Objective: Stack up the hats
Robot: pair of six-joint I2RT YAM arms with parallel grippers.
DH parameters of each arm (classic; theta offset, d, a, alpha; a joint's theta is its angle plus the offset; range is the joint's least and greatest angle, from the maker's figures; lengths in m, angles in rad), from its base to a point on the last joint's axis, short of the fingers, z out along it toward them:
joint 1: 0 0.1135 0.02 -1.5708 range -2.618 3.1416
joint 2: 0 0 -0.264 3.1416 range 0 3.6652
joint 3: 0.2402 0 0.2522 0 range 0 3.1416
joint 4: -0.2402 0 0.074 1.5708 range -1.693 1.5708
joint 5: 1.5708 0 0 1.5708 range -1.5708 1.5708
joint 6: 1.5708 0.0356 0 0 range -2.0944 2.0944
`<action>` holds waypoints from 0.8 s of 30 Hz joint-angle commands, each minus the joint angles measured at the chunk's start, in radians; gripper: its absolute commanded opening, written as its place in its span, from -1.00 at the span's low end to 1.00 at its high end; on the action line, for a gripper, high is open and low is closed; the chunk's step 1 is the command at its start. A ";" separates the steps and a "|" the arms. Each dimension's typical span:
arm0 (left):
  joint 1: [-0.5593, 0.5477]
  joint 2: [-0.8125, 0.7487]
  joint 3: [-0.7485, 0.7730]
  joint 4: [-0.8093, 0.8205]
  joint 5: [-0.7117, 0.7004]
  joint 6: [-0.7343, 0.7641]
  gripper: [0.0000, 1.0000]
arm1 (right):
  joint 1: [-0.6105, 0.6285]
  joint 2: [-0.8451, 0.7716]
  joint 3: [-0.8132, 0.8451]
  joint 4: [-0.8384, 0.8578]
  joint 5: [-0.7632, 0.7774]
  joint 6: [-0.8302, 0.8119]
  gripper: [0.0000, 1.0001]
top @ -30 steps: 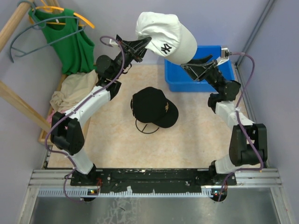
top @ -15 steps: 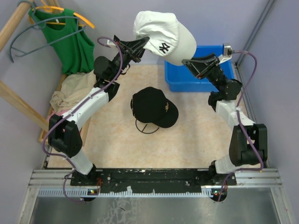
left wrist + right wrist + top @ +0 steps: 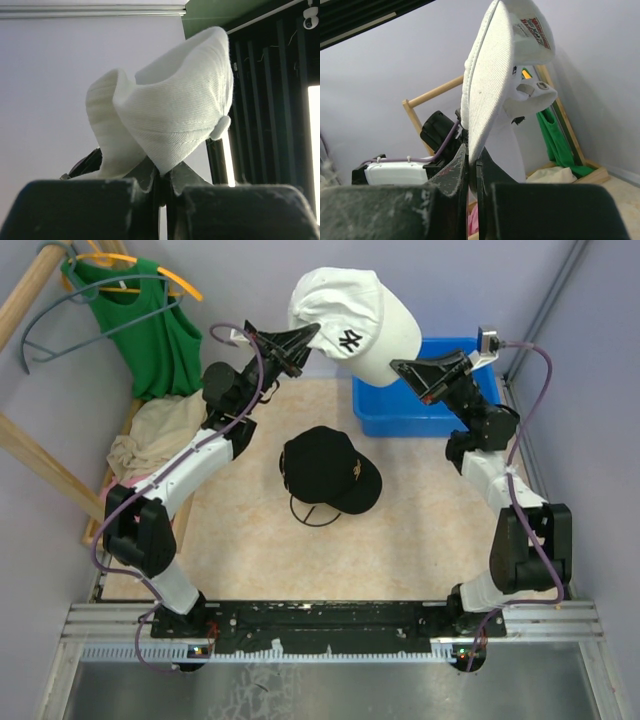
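Note:
A white cap [image 3: 352,322] with a dark logo hangs high over the back of the table, held from both sides. My left gripper [image 3: 308,337] is shut on its crown fabric [image 3: 165,125]. On the other side, my right gripper [image 3: 398,367] is shut on the edge of its brim [image 3: 482,105]. A black cap [image 3: 328,468] with a small gold logo lies on the table below, resting on a dark wire frame [image 3: 315,512].
A blue bin [image 3: 420,410] stands at the back right, behind the right arm. A beige cloth [image 3: 150,435] lies at the left by a wooden rack [image 3: 30,455], under a green top [image 3: 145,325] on hangers.
My right gripper has closed on the white cap's brim. The cap and both arms have shifted only slightly.

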 commanded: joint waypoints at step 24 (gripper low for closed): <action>0.350 -0.269 -0.377 -0.498 0.467 0.828 0.10 | -0.033 -0.059 0.247 -0.600 -0.235 0.527 -1.00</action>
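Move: Both hands hold the white cap between them: its middle is roughly 7 cm to the left hand's right and 5 cm above, level fore and aft. From the right hand, which pinches the brim, the black hat on the stack lies about 12 cm left, 2 cm back and 29 cm below, the blue bin some 33 cm ahead, 16 cm right and 41 cm below. From the left hand the black hat is about 8 cm back, 2 cm right and 32 cm below. Letting go of the white cap's rear, the left hand opens to about half and draws away from the cap, down some 13 cm and left about 11 cm, its upward-slanting fingers tipping down to level. The right hand keeps its pinch on the brim, rises about 5 cm and sinks half of that back, rolling some 40 degrees so that its fingers swing forward and flatten out towards the left. ##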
